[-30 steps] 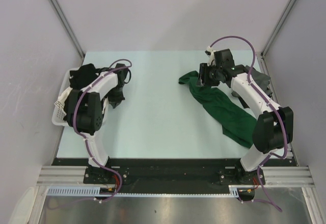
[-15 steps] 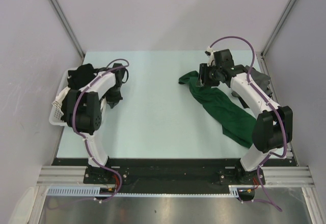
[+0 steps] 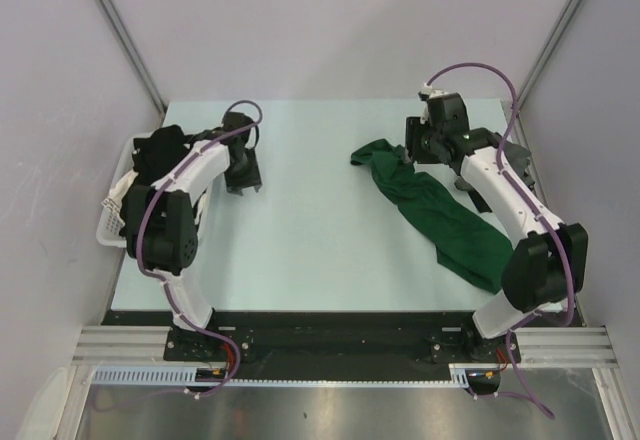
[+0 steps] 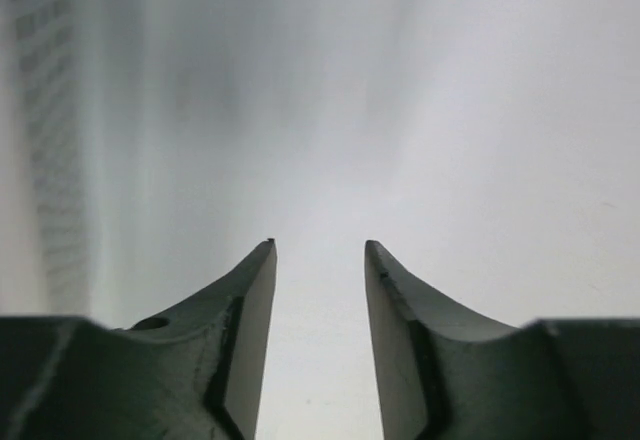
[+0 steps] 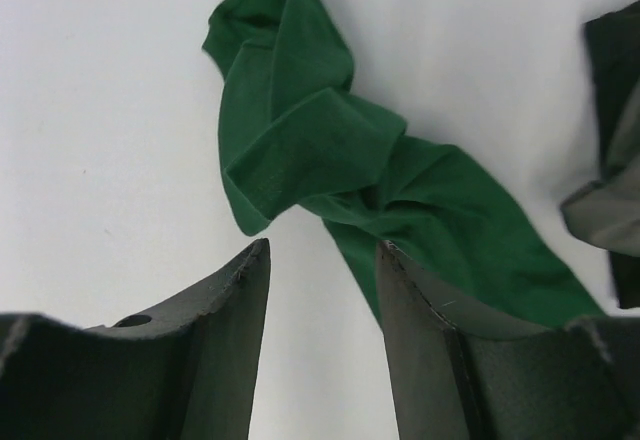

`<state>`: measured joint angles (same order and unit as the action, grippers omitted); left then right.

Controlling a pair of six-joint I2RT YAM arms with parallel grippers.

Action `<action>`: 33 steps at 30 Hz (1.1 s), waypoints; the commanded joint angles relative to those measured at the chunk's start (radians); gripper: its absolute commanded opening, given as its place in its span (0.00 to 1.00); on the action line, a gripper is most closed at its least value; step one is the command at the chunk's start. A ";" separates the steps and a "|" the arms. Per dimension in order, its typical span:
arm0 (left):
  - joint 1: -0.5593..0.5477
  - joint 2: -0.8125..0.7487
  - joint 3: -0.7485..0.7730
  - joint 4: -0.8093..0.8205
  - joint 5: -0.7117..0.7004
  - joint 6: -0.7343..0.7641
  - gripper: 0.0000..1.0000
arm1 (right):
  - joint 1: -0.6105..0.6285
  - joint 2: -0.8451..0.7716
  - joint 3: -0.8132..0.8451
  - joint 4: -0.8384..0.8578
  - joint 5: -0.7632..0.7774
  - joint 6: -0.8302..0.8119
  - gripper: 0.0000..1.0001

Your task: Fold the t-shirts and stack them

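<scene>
A dark green t-shirt lies crumpled in a long diagonal strip on the right half of the table, and its bunched end fills the right wrist view. My right gripper hovers open at that bunched end, its right fingertip over the cloth and nothing between the jaws. A grey t-shirt with dark cloth beside it lies at the table's right edge. My left gripper stands open over bare table on the left, holding nothing.
A white slatted basket sits at the table's left edge with black cloth heaped in it, close behind my left arm. Grey walls close the table in on three sides.
My left gripper has opened and swung up and to the right, away from the basket. My right gripper has shifted slightly right and back from the green t-shirt's end.
</scene>
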<state>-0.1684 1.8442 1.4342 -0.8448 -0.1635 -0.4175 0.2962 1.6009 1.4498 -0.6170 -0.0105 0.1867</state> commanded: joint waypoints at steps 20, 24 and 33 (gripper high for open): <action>-0.414 0.458 0.703 0.365 0.574 -0.133 0.51 | -0.005 -0.251 -0.003 -0.099 0.326 -0.033 0.52; -0.444 0.490 0.736 0.392 0.607 -0.156 0.52 | -0.005 -0.282 -0.022 -0.102 0.337 -0.041 0.52; -0.454 0.487 0.698 0.391 0.616 -0.155 0.47 | -0.006 -0.271 -0.029 -0.072 0.311 -0.039 0.53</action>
<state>-0.6254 2.3432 2.1159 -0.4866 0.4240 -0.5549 0.2924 1.3380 1.4189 -0.7143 0.3023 0.1566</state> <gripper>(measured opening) 0.470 0.524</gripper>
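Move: About 43 cm to the left hand's right and 11 cm farther out lies the bunched end of the green t-shirt, some 7 cm below that hand. The basket with the black shirts stands roughly 28 cm to the hand's left, level with it; the grey t-shirt lies about 33 cm right of the bunched end, about level with it. From the right hand, the bunched end is some 8 cm ahead, 5 cm left and 18 cm below. Sweeping right, away from the basket, the left hand travels nearly 40 cm to the bunched end of the green t-shirt, rising and reaching forward about 5 cm each on the way and drawing slightly back last. It turns clockwise and its fingers swing to point down and right, still half open. The right hand clears off up and right, then back, turning slightly clockwise, its fingers still half open. ##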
